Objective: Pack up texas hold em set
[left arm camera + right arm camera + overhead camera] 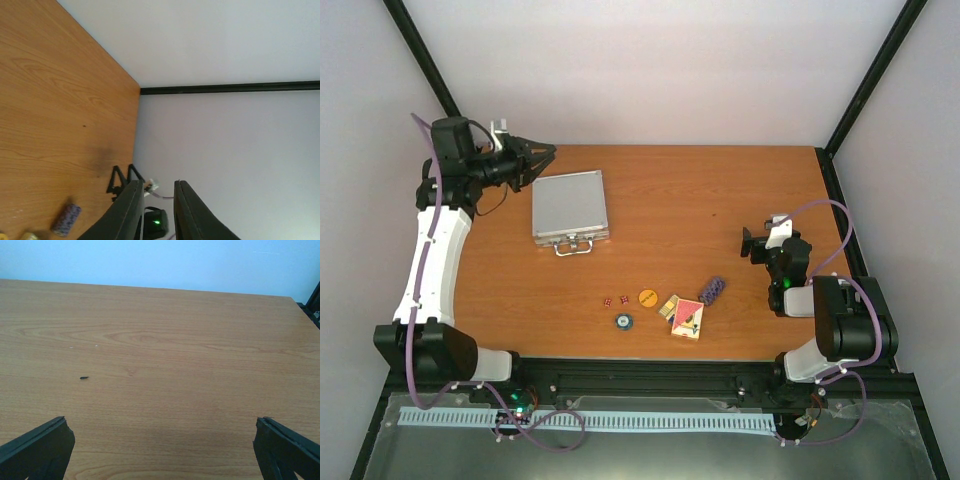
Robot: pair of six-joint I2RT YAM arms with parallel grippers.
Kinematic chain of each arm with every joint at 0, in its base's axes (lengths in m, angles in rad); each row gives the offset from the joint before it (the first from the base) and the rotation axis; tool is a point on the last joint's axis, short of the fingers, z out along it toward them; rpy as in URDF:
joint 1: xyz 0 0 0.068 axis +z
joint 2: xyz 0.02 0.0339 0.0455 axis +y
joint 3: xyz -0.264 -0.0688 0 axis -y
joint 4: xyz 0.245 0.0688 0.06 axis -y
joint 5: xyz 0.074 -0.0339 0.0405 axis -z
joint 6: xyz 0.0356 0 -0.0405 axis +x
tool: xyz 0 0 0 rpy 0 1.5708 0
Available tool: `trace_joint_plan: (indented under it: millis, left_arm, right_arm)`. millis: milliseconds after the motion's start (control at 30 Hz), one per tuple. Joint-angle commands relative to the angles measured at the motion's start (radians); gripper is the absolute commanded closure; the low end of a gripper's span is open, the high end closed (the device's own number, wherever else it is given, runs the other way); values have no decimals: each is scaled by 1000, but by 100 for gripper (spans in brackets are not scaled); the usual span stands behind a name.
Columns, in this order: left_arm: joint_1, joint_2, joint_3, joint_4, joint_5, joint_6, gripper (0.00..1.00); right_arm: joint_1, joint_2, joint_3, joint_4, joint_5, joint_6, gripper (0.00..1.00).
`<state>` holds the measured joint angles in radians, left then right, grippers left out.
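Observation:
The silver metal case (570,206) lies closed at the back left of the table, handle (574,246) toward the arms. My left gripper (548,152) hovers by the case's far left corner, pointing right, shut and empty; in the left wrist view its fingers (157,182) stand close together with nothing between them. Loose pieces lie near the front: two red dice (614,299), an orange disc (648,296), a dark blue chip (623,321), two card decks (688,318), and a purple chip stack (712,290) (67,219). My right gripper (752,243) (161,422) is open over bare wood to the right.
The wooden table (720,190) ends at a white wall behind, with black frame posts (870,75) at both back corners. A small dark speck (84,377) marks the wood ahead of the right gripper.

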<state>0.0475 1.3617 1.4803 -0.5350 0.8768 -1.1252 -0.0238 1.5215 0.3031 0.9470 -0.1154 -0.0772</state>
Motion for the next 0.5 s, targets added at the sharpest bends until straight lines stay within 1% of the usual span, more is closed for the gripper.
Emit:
trace_joint_plan:
  millis: [0,33,67,100,133,167,200,267,367,400,467]
  left_arm:
    - [-5,28,79,-193,-114,264,97]
    - [-6,56,113,-276,-166,410,70]
    - [-9,81,147,-342,-225,527,11]
    - [-18,102,168,-397,-298,634,2]
    - [-22,108,157,-410,-375,721,0]
    - [-27,97,114,-387,-456,791,0]
    - [-28,72,44,-316,-503,855,0]
    - [-29,-14,-159,-86,-566,935,0]
    - [-31,-154,-531,343,-611,1017,0]
    - [-31,-181,-621,454,-640,1043,0]
    - [-30,-189,-718,582,-674,1088,0]
  right_arm:
    - [-8,0,11,62,13,7,0]
    - [-8,0,13,62,13,7,0]
    - [-8,0,12,62,13,7,0]
    - [-8,0,12,62,13,7,0]
    - [-8,0,11,62,13,6,0]
    - [-8,1,12,62,13,7,0]
    - [-8,0,11,62,13,7,0]
    - [-8,0,13,62,13,7,0]
    - [-8,0,12,62,13,6,0]
    - [-8,1,13,61,13,7,0]
    - [-8,0,11,62,13,8,0]
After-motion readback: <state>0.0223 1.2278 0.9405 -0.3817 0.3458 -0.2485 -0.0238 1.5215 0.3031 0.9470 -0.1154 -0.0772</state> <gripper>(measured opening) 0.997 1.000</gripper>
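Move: The silver case lies about 27 cm ahead of the left gripper, roughly 1 cm to its right and some 35 cm below. Its handle is nearer, about 16 cm ahead and 2 cm right. The red dice lie some 10 cm back and 14 cm right of this gripper, the dark chip about 18 cm back and 17 cm right. From the right gripper the case is about 26 cm ahead, 64 cm left and 7 cm below. Bring the left gripper down fast towards the silver case, some 18 cm, drifting about 6 cm left on the way. Roll the hand about 50 degrees so its left side rises and the fingers swing round to point forward and down at the handle side, and spread them from shut to wide open, still in free air. ##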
